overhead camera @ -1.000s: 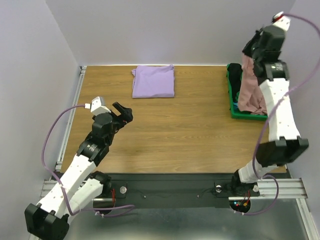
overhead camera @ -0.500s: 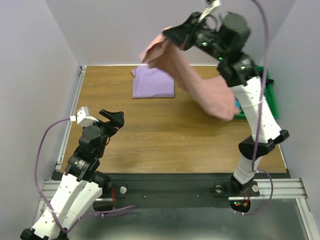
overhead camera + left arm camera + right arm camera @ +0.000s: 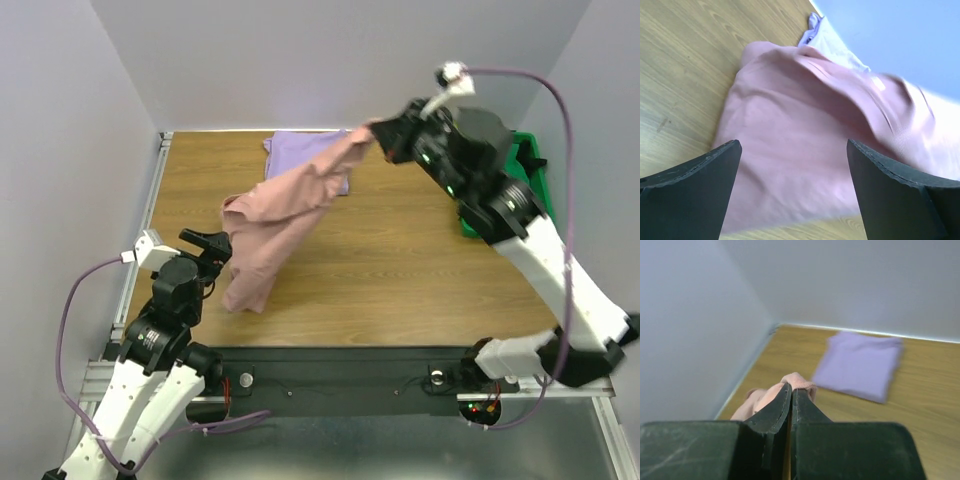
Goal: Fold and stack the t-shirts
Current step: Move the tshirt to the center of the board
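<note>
The dusty-pink t-shirt (image 3: 285, 215) hangs in a long drape from my right gripper (image 3: 378, 138), which is shut on one bunched edge of it (image 3: 799, 380). Its lower end swings in the air close to my left gripper (image 3: 212, 243). That gripper is open, its fingers (image 3: 705, 172) spread wide, with the pink cloth (image 3: 805, 145) hanging just beyond them and untouched. The lavender t-shirt (image 3: 300, 148) lies folded at the back of the table, partly covered by the pink one in the top view. It also shows beyond the right gripper (image 3: 791, 388) as a folded lavender t-shirt (image 3: 860, 365).
A green bin (image 3: 523, 165) stands at the table's right edge, mostly hidden behind my right arm. A metal rail (image 3: 150, 215) runs along the left edge. Walls close the table in on the left, back and right.
My right arm has swung left from the green bin, carrying the pink t-shirt over the table. The shirt's lower end has swung near the left gripper. The left arm has drawn back.
</note>
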You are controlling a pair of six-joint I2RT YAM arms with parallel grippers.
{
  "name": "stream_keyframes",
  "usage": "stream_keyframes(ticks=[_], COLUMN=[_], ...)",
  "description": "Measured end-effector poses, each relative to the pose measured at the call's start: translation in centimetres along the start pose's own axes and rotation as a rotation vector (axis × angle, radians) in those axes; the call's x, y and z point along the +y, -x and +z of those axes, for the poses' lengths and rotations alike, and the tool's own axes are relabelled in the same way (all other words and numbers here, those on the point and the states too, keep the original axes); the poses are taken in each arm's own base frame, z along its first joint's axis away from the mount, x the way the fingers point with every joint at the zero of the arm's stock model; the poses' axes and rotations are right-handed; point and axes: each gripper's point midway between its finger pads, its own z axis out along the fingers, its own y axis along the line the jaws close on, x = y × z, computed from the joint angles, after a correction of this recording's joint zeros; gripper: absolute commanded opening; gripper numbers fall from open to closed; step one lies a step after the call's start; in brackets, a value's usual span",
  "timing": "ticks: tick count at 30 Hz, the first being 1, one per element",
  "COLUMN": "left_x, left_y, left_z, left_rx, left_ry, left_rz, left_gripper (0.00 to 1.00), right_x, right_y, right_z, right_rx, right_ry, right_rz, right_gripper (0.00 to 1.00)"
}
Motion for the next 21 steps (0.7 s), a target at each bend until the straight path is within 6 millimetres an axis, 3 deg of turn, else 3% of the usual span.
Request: stream_keyframes(ticks=[1,3,6,8,9,10,12,14,16,21], left_x=[0.1,0.3,0.3,0.4,0.5,0.9,1.3,2.1,2.7,2.5], left_y=[0.0,0.0,-0.4,-1.3,-2.1,-3.1,-5.0,-7.3,-9.2,-14.2], left_z=[0.0,0.1,0.7,1.5,2.2,3.0,4.7,6.8,8.5,12.7], left_rx=[-0.002,-0.004,0.000,0.020,0.039,0.066,0.125,0.205,0.281,0.481], left_ry=[0.005,0.017,0.025,0.035,0.043,0.067,0.098,0.149,0.192,0.208], left_rz=[-0.002,-0.006,-0.004,0.008,0.020,0.043,0.090,0.150,0.199,0.288], left_gripper=[0.99,0.99,0.99,0.99,0.99,0.99,0.98,0.98,0.98,0.93], right_x=[-1.7,-6.7,-12.4,-15.8,-17.8,-18.7,-21.5,-23.2,-24.2,-24.4], right_y=[-0.1,-1.6,-5.7,-9.3,-11.9,-13.4,-18.8,-22.1,-23.9,-24.5], right_z=[-1.1,-5.2,-9.2,-11.0,-12.0,-12.3,-13.6,-14.8,-15.7,-16.0], right_rx=[-0.019,-0.070,-0.065,-0.040,-0.015,-0.001,0.092,0.158,0.195,0.179], right_ry=[-0.070,-0.267,-0.473,-0.600,-0.676,-0.706,-0.794,-0.849,-0.880,-0.888], right_rz=[-0.013,-0.037,-0.059,-0.062,-0.051,-0.048,-0.056,-0.074,-0.079,-0.040], right_gripper=[0.00,0.00,0.00,0.00,0.00,0.00,0.01,0.00,0.00,0.00])
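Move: The right hand, pinching one end of the pink t-shirt high in the air, has the board's center nearly beneath it: about 4 cm ahead, 2 cm left, 44 cm down. From that hand the purple t-shirt lies some 18 cm ahead and 12 cm left, the green bin 13 cm ahead and 36 cm right, both about 42 cm below. From the open left hand, the hanging shirt's middle is some 5 cm ahead, 13 cm right and slightly lower. Still pinching its end of the pink shirt, the right hand drops some 32 cm towards the board while drawing about 19 cm right and a little back, swiveling clockwise and tipping down, then halts. After a brief pause the wide-open left hand dips 15 cm down, 11 cm forward and 8 cm right to the shirt's far left corner, its fingers tilting down; no touch can be seen. ##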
